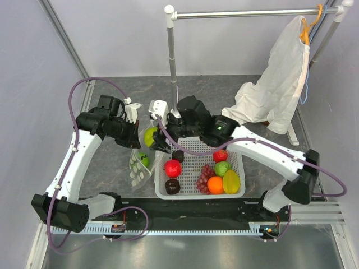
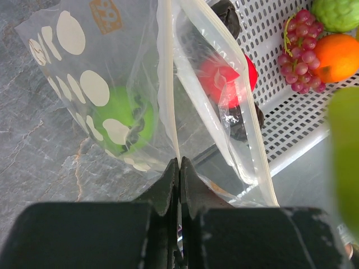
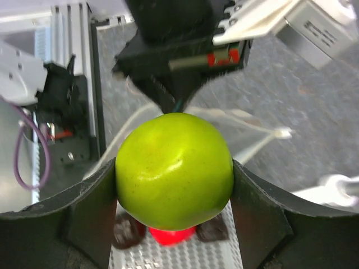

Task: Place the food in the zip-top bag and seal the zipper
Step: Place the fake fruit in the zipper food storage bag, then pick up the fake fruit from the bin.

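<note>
The clear zip-top bag (image 1: pixel 138 165) with white dots hangs from my left gripper (image 1: pixel 136 133), left of the basket. My left gripper (image 2: pixel 179 163) is shut on the bag's rim beside the whitish zipper (image 2: pixel 166 84). The mouth gapes open. A round green fruit (image 2: pixel 120 120) lies inside the bag. My right gripper (image 1: pixel 154 139) is shut on a green apple (image 1: pixel 150 136) and holds it right at the bag's mouth. The apple (image 3: pixel 174 168) sits in the middle of the right wrist view. A red apple (image 1: pixel 173 168) and dark brown pieces (image 1: pixel 173 186) lie in the basket.
The white mesh basket (image 1: pixel 242 193) also holds grapes (image 1: pixel 205 178), an orange (image 1: pixel 215 184), a yellow fruit (image 1: pixel 231 181), a bumpy green fruit (image 1: pixel 222 168) and a second red fruit (image 1: pixel 220 155). A rack pole (image 1: pixel 172 56) and a hanging white garment (image 1: pixel 275 89) stand behind.
</note>
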Robot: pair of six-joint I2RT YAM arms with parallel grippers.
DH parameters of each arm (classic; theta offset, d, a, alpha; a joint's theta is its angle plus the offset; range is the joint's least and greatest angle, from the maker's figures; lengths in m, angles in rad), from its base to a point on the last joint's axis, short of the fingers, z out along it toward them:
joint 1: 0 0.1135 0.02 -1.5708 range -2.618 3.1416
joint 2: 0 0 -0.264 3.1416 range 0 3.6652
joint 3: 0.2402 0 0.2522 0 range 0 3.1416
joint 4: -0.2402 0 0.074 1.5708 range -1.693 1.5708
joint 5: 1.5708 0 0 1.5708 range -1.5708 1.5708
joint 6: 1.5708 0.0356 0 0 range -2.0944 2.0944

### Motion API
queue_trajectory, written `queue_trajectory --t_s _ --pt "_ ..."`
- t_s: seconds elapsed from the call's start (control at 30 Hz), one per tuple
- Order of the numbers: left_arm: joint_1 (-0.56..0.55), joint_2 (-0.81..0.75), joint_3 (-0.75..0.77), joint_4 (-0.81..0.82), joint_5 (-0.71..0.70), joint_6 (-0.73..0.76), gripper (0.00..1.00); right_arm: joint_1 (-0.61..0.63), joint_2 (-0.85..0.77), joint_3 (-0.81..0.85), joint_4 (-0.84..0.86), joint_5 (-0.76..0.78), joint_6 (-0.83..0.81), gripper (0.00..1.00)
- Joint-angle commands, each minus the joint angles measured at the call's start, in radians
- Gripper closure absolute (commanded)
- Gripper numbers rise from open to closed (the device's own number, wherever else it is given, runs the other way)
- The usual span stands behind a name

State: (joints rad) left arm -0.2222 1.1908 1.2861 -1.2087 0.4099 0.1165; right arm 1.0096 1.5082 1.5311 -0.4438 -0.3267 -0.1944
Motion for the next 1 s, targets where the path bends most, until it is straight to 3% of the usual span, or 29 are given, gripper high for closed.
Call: queue_trajectory --t_s 0.0,0.2,0.27,0.33,0.4,0.67,0.97 --pt "-0.005 -0.002 0.010 0.017 0.035 -0.011 0.98 -0.003 0.124 0.052 0.122 -0.037 0.193 0.68" --pt "-0.003 -0.010 0.004 0.018 0.036 -0.014 0.98 -0.005 0.198 0.006 0.215 0.008 0.268 0.65" --pt "-0.003 -0.008 0.002 0.020 0.038 -0.014 0.98 -0.005 0.199 -0.022 0.275 -0.005 0.312 0.46" --pt "-0.003 -0.008 0.004 0.018 0.033 -0.012 0.98 -0.005 0.202 -0.017 0.281 -0.031 0.334 0.16" --pt "-0.005 -0.011 0.005 0.018 0.030 -0.014 0.98 -0.005 0.195 0.009 0.248 -0.025 0.337 0.03" --pt "-0.003 -0.010 0.009 0.018 0.032 -0.014 0.98 -0.066 0.000 0.005 -0.047 -0.002 0.202 0.02" --pt "-0.003 -0.005 0.012 0.017 0.032 -0.014 0.98 -0.137 -0.163 -0.086 -0.648 0.121 -0.304 0.02"
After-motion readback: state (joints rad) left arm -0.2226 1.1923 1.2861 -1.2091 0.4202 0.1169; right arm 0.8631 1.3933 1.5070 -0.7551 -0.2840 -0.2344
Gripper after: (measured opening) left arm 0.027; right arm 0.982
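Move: The right hand, already holding the green pear, has the bag mouth some 6 cm to its left, 2 cm ahead and 9 cm below. The green ball already inside the bag lies about 10 cm left, 2 cm ahead and 26 cm below. At that same depth are the red fruit, 2 cm right and 1 cm back, and the upper dark fruit, 5 cm right and 4 cm ahead. From the left hand, pinching the rim, the bag mouth is about 5 cm right, 1 cm ahead and 1 cm below. The right hand lowers the pear about 8 cm and left into the bag mouth, opens, then withdraws right, rising. ##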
